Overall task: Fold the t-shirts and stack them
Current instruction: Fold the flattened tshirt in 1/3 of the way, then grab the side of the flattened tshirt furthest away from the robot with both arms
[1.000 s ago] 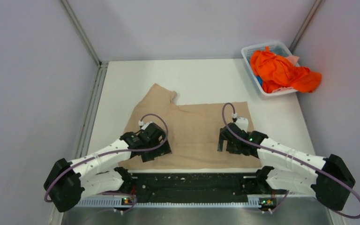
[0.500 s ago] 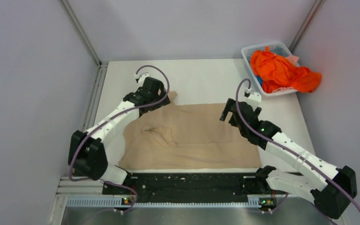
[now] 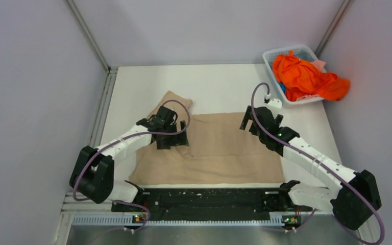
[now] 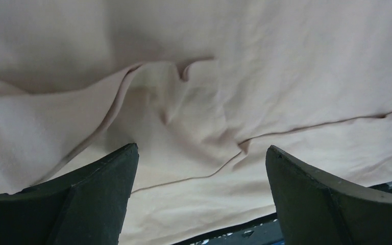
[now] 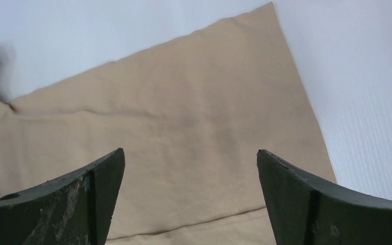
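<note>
A beige t-shirt (image 3: 224, 150) lies spread on the white table, with one sleeve (image 3: 172, 100) sticking out at the far left. My left gripper (image 3: 173, 139) is open and empty, low over the shirt's wrinkled left part (image 4: 194, 112). My right gripper (image 3: 250, 122) is open and empty over the shirt's far right part (image 5: 184, 117), near its far right corner (image 5: 270, 10). An orange t-shirt (image 3: 306, 76) lies bunched in a white basket (image 3: 270, 55) at the far right.
The basket also holds something blue and white under the orange shirt. A black base rail (image 3: 204, 200) runs along the table's near edge, close to the shirt's front hem. Grey walls close in the left, back and right sides.
My left gripper has come back from the sleeve at the far left to the shirt's left middle. The sleeve lies flat again. My right gripper has moved from the shirt's right middle to near the far right edge.
</note>
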{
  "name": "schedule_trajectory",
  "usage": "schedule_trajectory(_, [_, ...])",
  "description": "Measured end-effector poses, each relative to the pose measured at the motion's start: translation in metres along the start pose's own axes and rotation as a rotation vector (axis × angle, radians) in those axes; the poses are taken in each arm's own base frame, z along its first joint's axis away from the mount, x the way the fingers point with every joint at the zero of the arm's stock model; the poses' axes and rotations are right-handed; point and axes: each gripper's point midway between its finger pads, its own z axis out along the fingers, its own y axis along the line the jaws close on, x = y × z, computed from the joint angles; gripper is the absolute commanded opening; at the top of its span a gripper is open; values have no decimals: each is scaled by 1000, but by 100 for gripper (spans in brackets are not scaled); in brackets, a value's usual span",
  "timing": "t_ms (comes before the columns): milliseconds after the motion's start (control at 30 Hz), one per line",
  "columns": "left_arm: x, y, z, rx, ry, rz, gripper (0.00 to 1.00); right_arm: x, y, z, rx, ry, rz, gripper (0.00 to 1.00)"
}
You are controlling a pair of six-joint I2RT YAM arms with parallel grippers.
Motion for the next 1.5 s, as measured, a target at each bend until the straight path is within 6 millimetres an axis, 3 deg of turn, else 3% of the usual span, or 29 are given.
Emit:
schedule_trajectory(100, [16, 16, 0, -40, 19, -11, 99, 4, -2, 5, 9, 20, -7, 99])
schedule_trajectory(233, [4, 32, 6, -131, -46, -28, 99, 10, 0, 9, 3, 43, -15, 99])
schedule_trajectory(433, [-39, 63, 39, -283, -108, -94, 99, 17, 4, 12, -16, 75, -22, 98])
schedule_trajectory(600, [-88, 67, 55, -318, -153, -140, 99, 21, 3, 13, -16, 84, -31, 98])
schedule_trajectory(767, [-117, 61, 57, -293, -190, -149, 99, 20, -2, 16, 0, 83, -26, 99])
schedule_trajectory(967, [-161, 32, 36, -214, -281, -94, 99, 15, -10, 19, 28, 71, -19, 99])
schedule_trajectory(1100, [-210, 17, 12, -196, -395, -66, 99, 12, -16, 21, 49, 62, -12, 99])
schedule_trajectory(1200, [-263, 9, 4, -191, -486, -62, 99, 10, -20, 22, 66, 52, -16, 99])
schedule_trajectory(1300, [-307, 9, 21, -185, -532, -54, 99, 8, -23, 23, 78, 45, -20, 99])
schedule_trajectory(1500, [-333, 33, 90, -235, -495, -30, 92, 10, -27, 26, 95, 54, -31, 98])
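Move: From the left hand, wide open over the crumpled crease roughly 5 cm beneath it, the tip of the tan t-shirt's far sleeve lies about 30 cm ahead and 5 cm to its left, also some 5 cm below. The notch between that sleeve and the shirt's body is about 18 cm ahead and 7 cm to the hand's right. From the right hand, the sleeve tip is some 25 cm farther out, 41 cm left and 13 cm below. The left hand dips about 4 cm, edging left, and sweeps low and forward along the crumpled part of the shirt, then arches up over the far sleeve and comes down again at its tip, some 34 cm forward in all, fingers still wide open and tipping up to point about 25 degrees more forward. Meanwhile the right hand hovers open over the shirt's right part, sinking about 3 cm and then drifting slightly right, without touching. ##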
